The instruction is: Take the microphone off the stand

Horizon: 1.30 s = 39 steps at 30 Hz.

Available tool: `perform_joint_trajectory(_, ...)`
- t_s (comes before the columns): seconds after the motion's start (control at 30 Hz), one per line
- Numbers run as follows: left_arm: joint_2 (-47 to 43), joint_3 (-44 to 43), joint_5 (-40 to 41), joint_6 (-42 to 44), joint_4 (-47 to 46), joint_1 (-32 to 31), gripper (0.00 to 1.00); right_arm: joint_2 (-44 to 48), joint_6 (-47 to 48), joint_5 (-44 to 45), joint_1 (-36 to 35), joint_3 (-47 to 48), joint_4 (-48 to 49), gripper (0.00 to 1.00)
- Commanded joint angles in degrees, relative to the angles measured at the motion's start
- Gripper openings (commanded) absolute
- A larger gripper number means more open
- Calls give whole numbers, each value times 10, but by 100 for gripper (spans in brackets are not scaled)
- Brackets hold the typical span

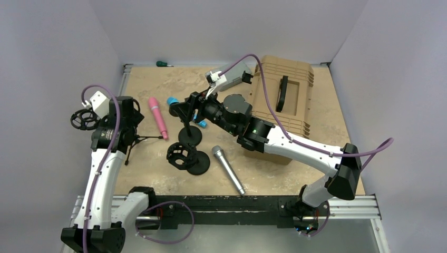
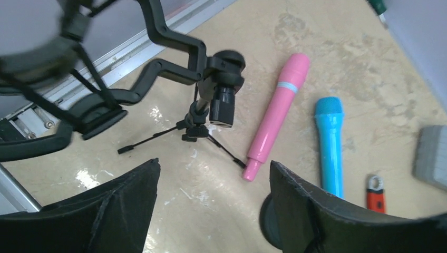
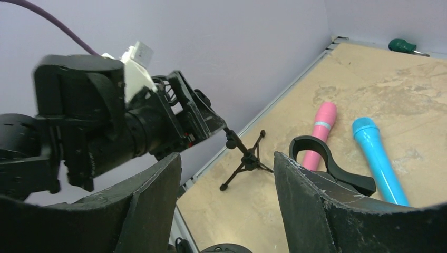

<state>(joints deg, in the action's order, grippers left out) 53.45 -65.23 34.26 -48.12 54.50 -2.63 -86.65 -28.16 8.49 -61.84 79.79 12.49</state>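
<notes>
Three microphones lie flat on the table: a silver one near the front, a pink one and a blue one. The pink and blue ones show in the left wrist view. An empty black clip tops the round-base stand. My right gripper is open, its right finger close beside that clip. My left gripper is open and empty above the small tripod stand, which carries an empty shock mount.
A second shock mount on a round base stands in front of the clip stand. A brown case sits at the back right under the right arm. A green-handled tool lies at the back edge. An orange item lies beside the blue microphone.
</notes>
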Motion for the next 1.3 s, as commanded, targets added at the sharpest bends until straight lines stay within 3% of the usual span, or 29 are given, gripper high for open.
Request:
perform_joint_trajectory(0.0, -8, 64, -3, 39, -83, 3, 71, 30, 14, 8, 5, -8, 37, 64)
perform_joint_trajectory(0.33, -31, 212, 82, -17, -185, -10, 59, 36, 17, -8, 13, -25, 50, 64)
perform_joint_trajectory(0.63, 15, 240, 109, -38, -248, -9, 60, 58, 18, -13, 20, -52, 58, 63)
perform_joint_trajectory(0.83, 30, 240, 101, -51, -244, -10, 53, 75, 19, -15, 28, -71, 65, 64)
perform_joint_trajectory(1.03, 21, 268, 117, 4, -317, -12, 51, 83, 15, -25, 35, -84, 73, 64)
perform_joint_trajectory(1.2, 32, 283, 112, 3, -340, -12, 40, 89, 11, -30, 38, -94, 78, 64)
perform_joint_trajectory(1.27, 42, 283, 104, 0, -340, -12, 31, 95, 11, -30, 40, -98, 78, 64)
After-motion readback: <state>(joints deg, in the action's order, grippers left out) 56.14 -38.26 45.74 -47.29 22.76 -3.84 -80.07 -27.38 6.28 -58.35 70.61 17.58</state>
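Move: The tripod stand's lower stem, at the knob over the leg hub, lies about 5 cm ahead of the left hand, 2 cm to its left and 12 cm below. The stand's open ring sits level ahead, roughly 7 cm left and 5 cm higher. On the table, about 20 cm down, lie the pink microphone, 14 cm ahead and 6 cm right, and the blue one, 16 cm ahead and 17 cm right. From the right hand that stem is some 9 cm ahead, 23 cm left and 27 cm below. The tripod stand's lower stem is what the left hand comes down to: it sinks about 10 cm beside the upright, then eases some 3 cm forward and a little left towards the knob above the leg hub, its fingers closing to about half their starting gap around that spot; a grip can't be seen yet. The right hand, opening unchanged, draws about 4 cm to the right, away from the round-based stand's clip. ##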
